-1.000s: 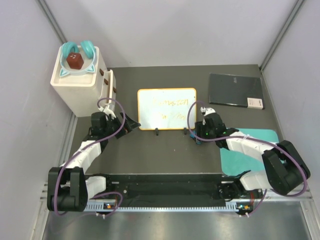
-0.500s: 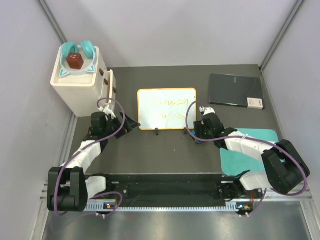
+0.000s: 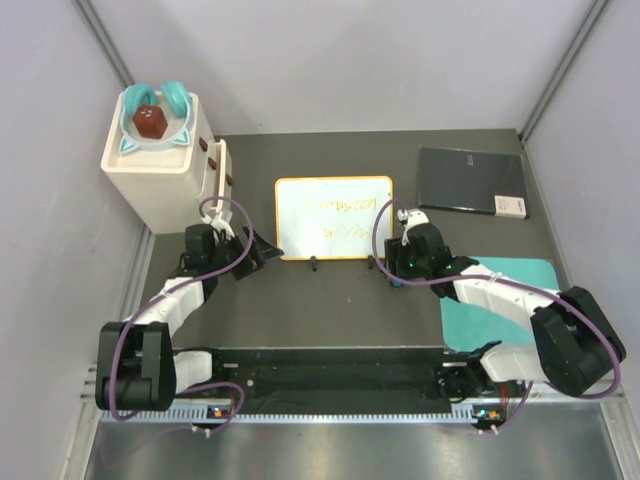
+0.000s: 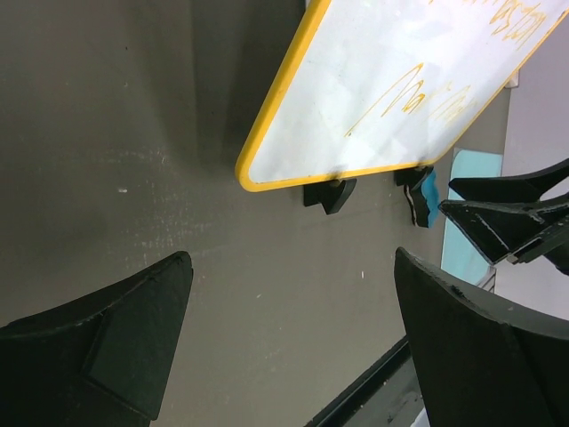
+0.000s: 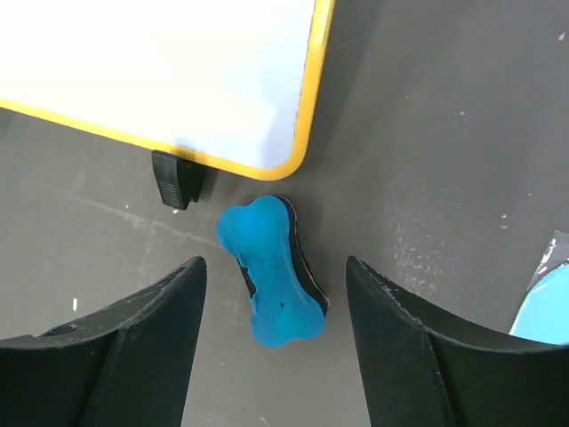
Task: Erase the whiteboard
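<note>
The whiteboard (image 3: 334, 217) stands mid-table, white with a yellow frame, faint yellow scribbles and two black feet on its near edge. It also shows in the left wrist view as the whiteboard (image 4: 400, 80) and in the right wrist view as the whiteboard (image 5: 160, 62). A blue bone-shaped eraser (image 5: 271, 271) lies on the table just off the board's near right corner. My right gripper (image 5: 276, 267) is open and straddles the eraser, with a gap on each side. My left gripper (image 4: 292, 267) is open over bare table, left of the board's near left corner, with nothing in it.
A cream box (image 3: 160, 175) carrying teal headphones (image 3: 152, 122) with a brown block stands at the back left. A dark grey slab (image 3: 470, 180) lies at the back right. A teal mat (image 3: 500, 290) lies under the right arm. Walls close in both sides.
The right gripper's jaws have spread slightly around the eraser. The left arm has barely shifted.
</note>
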{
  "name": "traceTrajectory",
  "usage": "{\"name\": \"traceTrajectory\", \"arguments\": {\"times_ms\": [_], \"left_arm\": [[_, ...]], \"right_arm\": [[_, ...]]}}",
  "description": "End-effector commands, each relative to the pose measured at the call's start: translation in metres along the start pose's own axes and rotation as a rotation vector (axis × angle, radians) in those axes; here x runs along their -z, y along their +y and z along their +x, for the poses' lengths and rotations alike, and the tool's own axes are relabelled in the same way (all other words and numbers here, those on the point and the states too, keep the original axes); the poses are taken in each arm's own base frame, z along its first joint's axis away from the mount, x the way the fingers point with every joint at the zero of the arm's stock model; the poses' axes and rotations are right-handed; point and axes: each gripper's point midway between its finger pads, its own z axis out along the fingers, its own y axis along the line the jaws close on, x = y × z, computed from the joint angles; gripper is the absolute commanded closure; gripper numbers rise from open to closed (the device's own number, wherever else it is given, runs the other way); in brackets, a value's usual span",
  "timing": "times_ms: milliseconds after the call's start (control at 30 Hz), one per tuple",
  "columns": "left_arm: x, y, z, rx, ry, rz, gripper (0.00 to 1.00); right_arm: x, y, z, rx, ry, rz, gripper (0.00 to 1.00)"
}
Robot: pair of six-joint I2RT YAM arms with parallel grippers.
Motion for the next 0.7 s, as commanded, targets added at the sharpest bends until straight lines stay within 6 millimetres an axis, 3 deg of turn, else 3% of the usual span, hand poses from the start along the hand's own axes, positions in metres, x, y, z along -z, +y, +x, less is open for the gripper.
{"name": "traceTrajectory", "arguments": {"times_ms": [0,133,267,533,600,667], "left_arm": [[0.0,-0.014,-0.018,-0.053,-0.045,0.045,0.01],[0.002,-0.012,-0.021,-0.059,-0.051,0.022,0.01],[0.002,-0.012,-0.025,-0.063,-0.061,0.013,0.01],[0.002,-0.014,-0.038,-0.061,-0.1,-0.009,0.01],[0.002,-0.017,-0.05,-0.067,-0.146,-0.013,0.01],[0.003,-0.016,-0.061,-0.061,-0.204,-0.028,0.01]], "right_arm": [[-0.008,0.009,-0.001,0.024,0.013,-0.028,0.37],[-0.011,0.004,0.003,0.013,0.035,0.006,0.39],[-0.012,0.002,0.004,0.012,0.047,0.024,0.52],[-0.022,-0.002,0.012,0.011,0.092,0.051,0.52],[-0.025,-0.004,0.015,0.011,0.114,0.066,0.6],[-0.027,-0.007,0.017,0.006,0.134,0.089,0.79]]}}
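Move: The blue eraser lies almost straight under my right hand, about 1 cm ahead and 4 cm down. The whiteboard's middle is some 13 cm ahead and 13 cm to the left of this hand, 3 cm lower; its near right corner is just 5 cm ahead, and the nearer black board foot about 4 cm ahead and 5 cm left. From my left hand, the eraser is about 26 cm to the right, 3 cm back and 8 cm down. I sink my right hand about 3 cm onto the blue eraser, fingers straddling its waist, easing back nearly a centimetre and then forward again as I close. The gap narrows from well open to about half of what it was, until both fingertips touch the eraser's sides. My empty left hand stays wide open and drifts some 2 cm forward and up. ##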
